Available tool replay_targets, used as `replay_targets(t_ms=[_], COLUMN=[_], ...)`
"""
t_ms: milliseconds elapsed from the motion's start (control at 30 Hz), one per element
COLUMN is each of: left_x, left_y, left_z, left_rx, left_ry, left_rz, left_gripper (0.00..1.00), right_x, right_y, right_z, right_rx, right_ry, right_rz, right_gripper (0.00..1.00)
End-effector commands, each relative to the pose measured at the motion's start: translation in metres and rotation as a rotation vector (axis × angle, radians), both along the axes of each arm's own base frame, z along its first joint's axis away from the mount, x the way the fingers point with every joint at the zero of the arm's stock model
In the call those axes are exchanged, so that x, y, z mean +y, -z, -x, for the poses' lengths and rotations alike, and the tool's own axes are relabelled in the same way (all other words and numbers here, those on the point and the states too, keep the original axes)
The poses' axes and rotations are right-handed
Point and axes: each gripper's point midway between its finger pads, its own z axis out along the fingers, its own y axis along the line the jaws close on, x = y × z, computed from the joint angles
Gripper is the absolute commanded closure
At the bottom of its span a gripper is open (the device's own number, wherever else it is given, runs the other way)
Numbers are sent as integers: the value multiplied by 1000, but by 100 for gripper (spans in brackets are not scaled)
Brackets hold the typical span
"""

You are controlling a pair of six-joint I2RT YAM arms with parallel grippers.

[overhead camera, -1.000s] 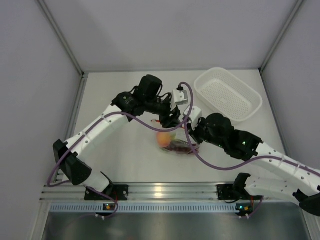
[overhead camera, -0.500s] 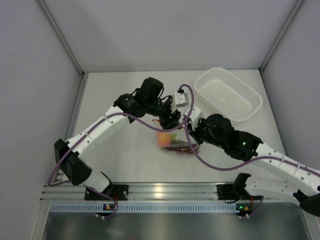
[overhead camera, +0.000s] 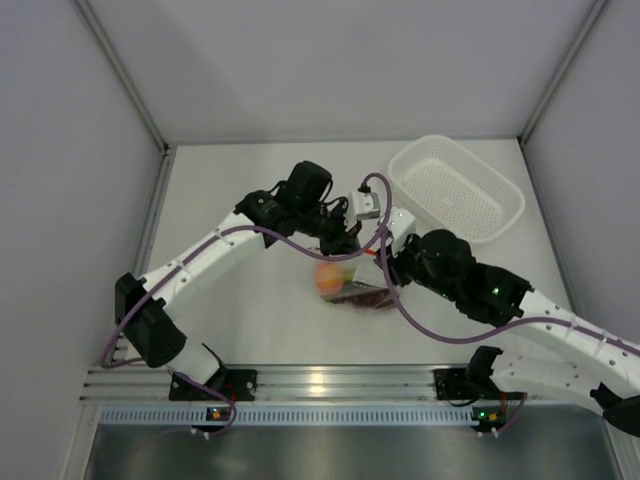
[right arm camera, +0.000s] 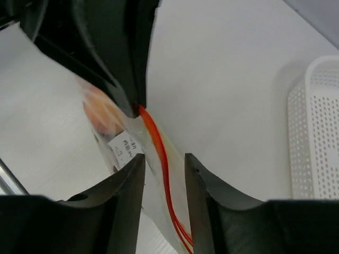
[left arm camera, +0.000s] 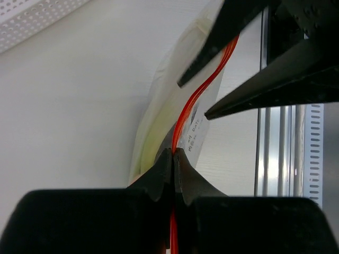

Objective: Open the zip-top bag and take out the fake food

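Observation:
The zip-top bag (overhead camera: 352, 287) hangs mid-table, its orange-red zipper strip (left arm camera: 199, 91) uppermost. My left gripper (left arm camera: 173, 152) is shut on that strip, with the strip (right arm camera: 159, 148) running out from between its tips. My right gripper (right arm camera: 164, 160) stands open astride the same strip a little further along, its jaws not touching it. The right gripper's fingers (left arm camera: 275, 74) show spread in the left wrist view. Inside the bag are the fake food pieces: a round orange-pink fruit (overhead camera: 327, 277) and a dark grape bunch (overhead camera: 366, 297). A white label (right arm camera: 125, 146) sits on the bag's side.
A white perforated basket (overhead camera: 456, 188) stands at the back right, its corner (right arm camera: 313, 132) close to the right gripper. The aluminium rail (overhead camera: 320, 382) runs along the near edge. Both arms meet over the bag, and purple cables loop around them.
My left jaws have closed onto the zipper strip and that wrist has dropped slightly. The right jaws have parted from the strip. The bag hangs where it was.

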Motion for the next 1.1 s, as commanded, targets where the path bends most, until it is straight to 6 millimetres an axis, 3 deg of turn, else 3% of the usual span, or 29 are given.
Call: replay_targets(t_ms=[0, 33, 100, 133, 167, 300, 400, 533, 600, 667, 700, 767, 867, 1067], left_x=[-5, -5, -4, -5, -6, -10, -17, -27, -27, -21, -8, 4, 30, 77], left_y=[-8, -8, -9, -8, -10, -19, -28, -25, -31, -31, -38, -48, -69, -109], left_z=[-6, -8, -11, -12, -13, -15, -11, 2, -4, -16, -34, -49, -72, -82], left_rx=[-32, -30, -34, -38, -55, -110, -140, -150, -158, -176, -218, -253, -266, -352], left_ry=[-35, -62, -101, -128, -147, -237, -295, -329, -392, -481, -609, -722, -919, -1123], left_rz=[8, 0, -8, -11, -6, 27, 74, 114, 147, 154, 164, 175, 219, 286], left_gripper=[100, 100, 100, 100, 100, 100, 100, 100, 100, 100, 100, 100, 100, 100], right_x=[-16, -31, -48, -54, -62, -94, -96, -104, -106, -106, -107, -107, -98, -64], right_y=[-42, -55, -61, -68, -59, -49, -34, -28, -17, -15, -8, -9, -21, -52], right_z=[-17, -23, -27, -26, -25, -32, -22, -5, 2, 9, 11, 12, 10, -2], right_rx=[-60, -53, -26, -14, 41, 104, 173, 236, 263, 279, 286, 287, 285, 294], right_ry=[188, 315, 435, 463, 517, 711, 731, 742, 740, 716, 717, 713, 676, 563], right_rz=[-192, -279, -353, -391, -395, -468, -510, -582, -589, -626, -622, -632, -664, -726], right_gripper=[61, 54, 36, 33, 31, 30, 32, 32, 33, 34, 35, 34, 34, 33])
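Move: My left fingers hold the bag's red zip strip, which still runs between my slightly open right fingers. From my left hand the peach in the hanging bag lies about 6 cm left, 1 cm ahead and 18 cm below; the grapes 5 cm right and 2 cm back, just as low; the white basket some 28 cm right and 26 cm ahead. From my right hand the peach is roughly 12 cm left and 3 cm ahead, the grapes 1 cm left and level, the basket 22 cm right and 28 cm ahead. I open my right fingers wide off the strip and pull that hand about 11 cm right, up and forward at first, then back and down, rolling and turning it clockwise before easing a little left again. Keeping my left pinch, I drift slightly right and down, then swing forward, left and up, turning about 50 degrees counter-clockwise so the strip comes round. ##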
